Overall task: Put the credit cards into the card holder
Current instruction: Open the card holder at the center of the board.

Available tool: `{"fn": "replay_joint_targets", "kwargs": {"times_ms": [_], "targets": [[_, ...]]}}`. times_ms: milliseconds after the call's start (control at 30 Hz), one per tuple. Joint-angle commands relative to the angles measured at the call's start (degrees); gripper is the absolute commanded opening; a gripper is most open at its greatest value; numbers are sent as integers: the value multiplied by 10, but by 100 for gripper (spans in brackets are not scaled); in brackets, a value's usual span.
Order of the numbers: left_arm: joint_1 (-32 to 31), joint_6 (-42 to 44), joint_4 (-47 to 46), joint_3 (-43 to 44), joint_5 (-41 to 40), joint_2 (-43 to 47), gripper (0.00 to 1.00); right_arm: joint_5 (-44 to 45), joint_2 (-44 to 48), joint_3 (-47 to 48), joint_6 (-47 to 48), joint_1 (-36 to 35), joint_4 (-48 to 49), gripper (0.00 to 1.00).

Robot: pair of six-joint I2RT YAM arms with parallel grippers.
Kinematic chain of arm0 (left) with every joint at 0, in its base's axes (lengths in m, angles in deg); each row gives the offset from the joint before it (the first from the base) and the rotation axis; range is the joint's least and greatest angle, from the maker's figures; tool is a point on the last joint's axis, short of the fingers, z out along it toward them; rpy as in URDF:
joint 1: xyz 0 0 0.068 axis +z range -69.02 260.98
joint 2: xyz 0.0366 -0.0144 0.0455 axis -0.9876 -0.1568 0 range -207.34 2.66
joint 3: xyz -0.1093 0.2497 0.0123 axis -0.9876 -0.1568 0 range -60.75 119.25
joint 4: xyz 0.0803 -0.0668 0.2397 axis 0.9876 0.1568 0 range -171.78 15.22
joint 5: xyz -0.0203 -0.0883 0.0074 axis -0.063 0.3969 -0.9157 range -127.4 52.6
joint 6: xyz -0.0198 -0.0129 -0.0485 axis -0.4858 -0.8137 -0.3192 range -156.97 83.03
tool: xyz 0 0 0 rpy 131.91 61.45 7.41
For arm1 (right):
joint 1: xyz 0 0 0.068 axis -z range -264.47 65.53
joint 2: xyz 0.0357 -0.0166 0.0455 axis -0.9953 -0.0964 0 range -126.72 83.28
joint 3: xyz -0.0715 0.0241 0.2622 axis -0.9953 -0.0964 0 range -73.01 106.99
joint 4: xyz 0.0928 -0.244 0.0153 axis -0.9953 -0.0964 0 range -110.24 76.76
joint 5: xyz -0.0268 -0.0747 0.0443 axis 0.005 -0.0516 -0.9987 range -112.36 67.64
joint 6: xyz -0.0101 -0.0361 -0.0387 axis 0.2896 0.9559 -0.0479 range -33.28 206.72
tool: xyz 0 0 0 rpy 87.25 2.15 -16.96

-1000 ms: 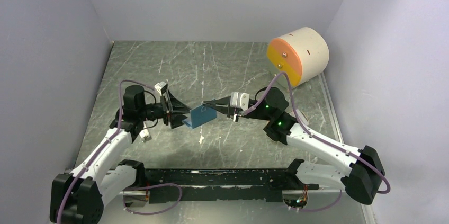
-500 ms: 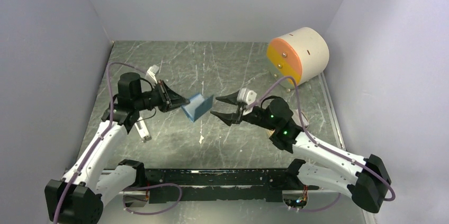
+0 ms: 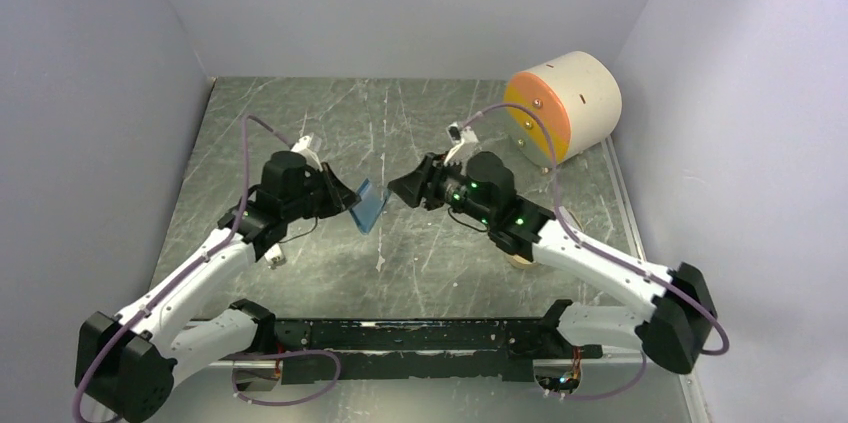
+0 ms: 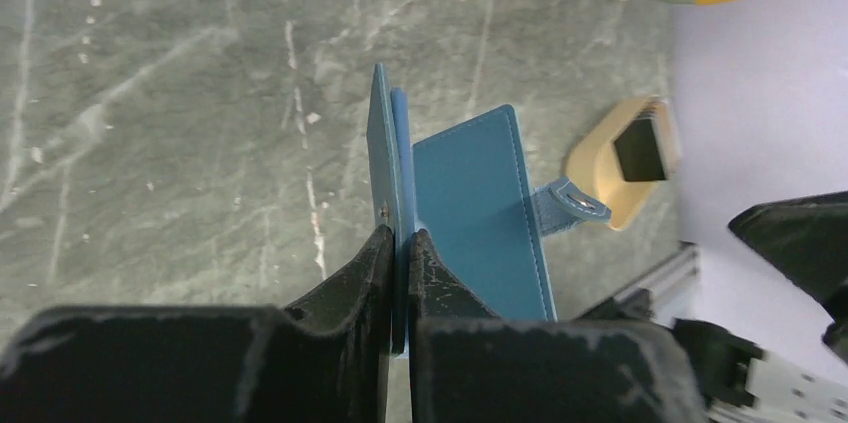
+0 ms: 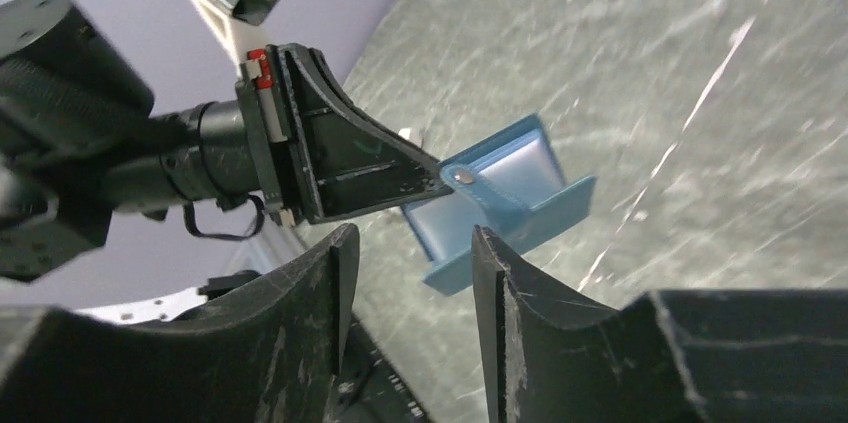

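The blue card holder (image 3: 368, 205) hangs open above the table, between the two arms. My left gripper (image 4: 399, 235) is shut on one flap, and the other flap (image 4: 480, 208) spreads to the right with its snap tab out. In the top view the left gripper (image 3: 350, 200) reaches it from the left. My right gripper (image 3: 400, 187) faces it from the right, open and apart from it. In the right wrist view the holder (image 5: 510, 193) lies beyond the empty right gripper (image 5: 412, 268). One dark credit card (image 4: 640, 150) lies in a tan tray (image 4: 600, 175).
A big cream drum with an orange-yellow face (image 3: 563, 103) stands at the back right. A small white clip-like piece (image 3: 276, 256) lies by the left arm. A sliver of the tan tray (image 3: 519, 262) shows under the right arm. Grey walls close three sides.
The right gripper let go of the holder and opened, then drew back and sank to face it. The left gripper shut on the holder and carried it down and slightly right.
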Motion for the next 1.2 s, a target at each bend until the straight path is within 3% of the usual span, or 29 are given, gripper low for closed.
{"fn": "replay_joint_targets", "kwargs": {"times_ms": [0, 200, 500, 733, 933, 1167], "targets": [[-41, 40, -49, -20, -152, -21, 9, -48, -73, 43, -149, -6, -59, 47], [-82, 37, -67, -34, -226, -36, 9, -81, -168, 71, -200, -25, -12, 42], [-97, 24, -117, -93, -237, -10, 9, -13, -288, 84, -188, -34, -7, 41], [-97, -5, -130, -143, -231, -8, 9, 62, -330, 65, -151, -30, -30, 30], [-97, -73, -101, -172, -173, 3, 20, 43, -369, 20, -124, -29, -10, 21], [-96, -96, -91, -180, -128, 18, 40, 45, -379, -7, -82, -29, -6, 20]]}}
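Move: The left hand still pinches one cover of the part-open card holder, whose middle lies about 3 cm to its right and 3 cm below, level fore and aft. From the empty right hand the holder is some 6 cm left, 2 cm ahead and 11 cm down; the cream tray stands about 27 cm right, 2 cm back and 26 cm below. A white box lies roughly 17 cm left, 3 cm back and 17 cm below the left hand. Left lowers the holder about 10 cm, then opens; right, half closing, sinks about 25 cm to its free cover. ##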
